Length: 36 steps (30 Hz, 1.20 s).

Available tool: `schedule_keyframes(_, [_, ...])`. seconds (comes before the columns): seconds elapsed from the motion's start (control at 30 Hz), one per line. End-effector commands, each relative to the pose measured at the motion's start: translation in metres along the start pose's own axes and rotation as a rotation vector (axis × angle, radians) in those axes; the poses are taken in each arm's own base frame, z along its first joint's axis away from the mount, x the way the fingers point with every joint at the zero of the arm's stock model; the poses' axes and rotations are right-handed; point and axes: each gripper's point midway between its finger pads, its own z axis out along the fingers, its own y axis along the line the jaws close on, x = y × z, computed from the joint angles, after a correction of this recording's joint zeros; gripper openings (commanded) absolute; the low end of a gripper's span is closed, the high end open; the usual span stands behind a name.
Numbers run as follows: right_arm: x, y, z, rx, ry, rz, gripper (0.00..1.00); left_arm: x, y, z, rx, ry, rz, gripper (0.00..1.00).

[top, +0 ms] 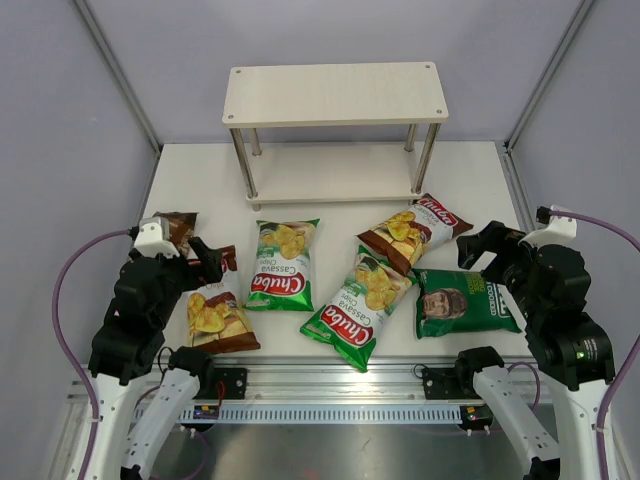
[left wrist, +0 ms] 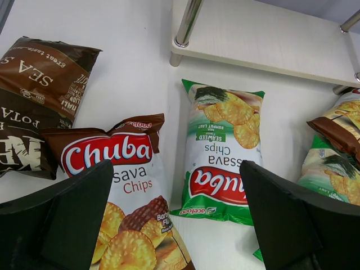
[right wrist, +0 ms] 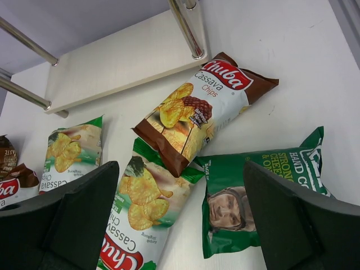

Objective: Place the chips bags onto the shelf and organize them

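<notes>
The two-tier cream shelf (top: 335, 95) stands at the back of the table with nothing on it. Six chips bags lie flat in front of it: a dark brown Kettle bag (top: 180, 232) at the left, a brown-and-white Chuba (top: 218, 318), a bright green Chuba (top: 283, 263), a second green Chuba (top: 358, 308), a second brown-and-white Chuba (top: 414, 230) overlapping it, and a dark green bag with a man's face (top: 462, 302). My left gripper (left wrist: 179, 225) is open above the left bags. My right gripper (right wrist: 180, 219) is open above the right bags. Both are empty.
Grey enclosure walls stand on the left, right and back of the white table (top: 330, 165). The arms' mounting rail (top: 340, 385) runs along the near edge. The shelf's lower board (left wrist: 264, 36) and silver legs (right wrist: 188, 31) show in both wrist views.
</notes>
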Motion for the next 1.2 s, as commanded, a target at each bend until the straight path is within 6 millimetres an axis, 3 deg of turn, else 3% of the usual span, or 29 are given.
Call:
schedule_keyframes(0.0, [-0.013,0.008,-0.006,-0.032,-0.037,0.015,1.0,-0.006,-0.007,0.003,0.033,-0.026,0.006,0.99])
schedule_keyframes(0.2, [-0.008,0.023,-0.011,-0.13,-0.033,0.036,0.99,-0.003,-0.014,0.006,0.061,0.003,-0.018,0.99])
schedule_keyframes(0.27, [-0.003,0.05,-0.018,-0.29,-0.019,0.051,1.0,0.003,-0.028,0.009,0.129,0.047,-0.045,0.99])
schedule_keyframes(0.43, [0.002,0.075,-0.024,-0.439,0.006,0.072,1.0,0.012,-0.052,0.021,0.219,0.123,-0.124,0.99])
schedule_keyframes(0.8, [0.033,0.095,-0.02,-0.591,0.121,0.144,0.99,0.071,-0.08,0.113,0.222,0.458,-0.213,0.99])
schedule_keyframes(0.87, [0.038,0.101,-0.021,-0.632,0.147,0.152,0.99,0.065,-0.088,0.126,0.24,0.457,-0.189,0.99])
schedule_keyframes(1.03, [0.052,0.11,-0.022,-0.698,0.235,0.156,0.99,0.089,-0.07,0.171,0.098,0.545,-0.151,0.99])
schedule_keyframes(1.17, [0.058,0.112,-0.022,-0.718,0.268,0.153,0.99,0.104,-0.076,0.196,0.12,0.578,-0.158,0.99])
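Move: The upright green-white Chuba bag lies about 9 cm ahead of the left hand, 12 to its right and 22 below; the left brown Chuba bag is level with that hand, 1 cm left, and the shelf's near left leg 25 cm ahead, 6 right. The slanted green-white Chuba bag is about 19 cm left of the right hand, 1 back, 28 below; from that hand the right brown Chuba bag is 17 ahead, 7 left, the dark green bag 1 ahead, 4 right. Over the far half of the upright green-white Chuba bag comes the left hand, first swinging right, then plunging some 15 cm down while reaching forward and right, its open fingers tipping about 35 degrees downward and stopping short of the bag. Towards the slanted green-white Chuba bag the right hand, also open and still high, shifts about 11 cm left while turning counter-clockwise and rolling its left side up. ##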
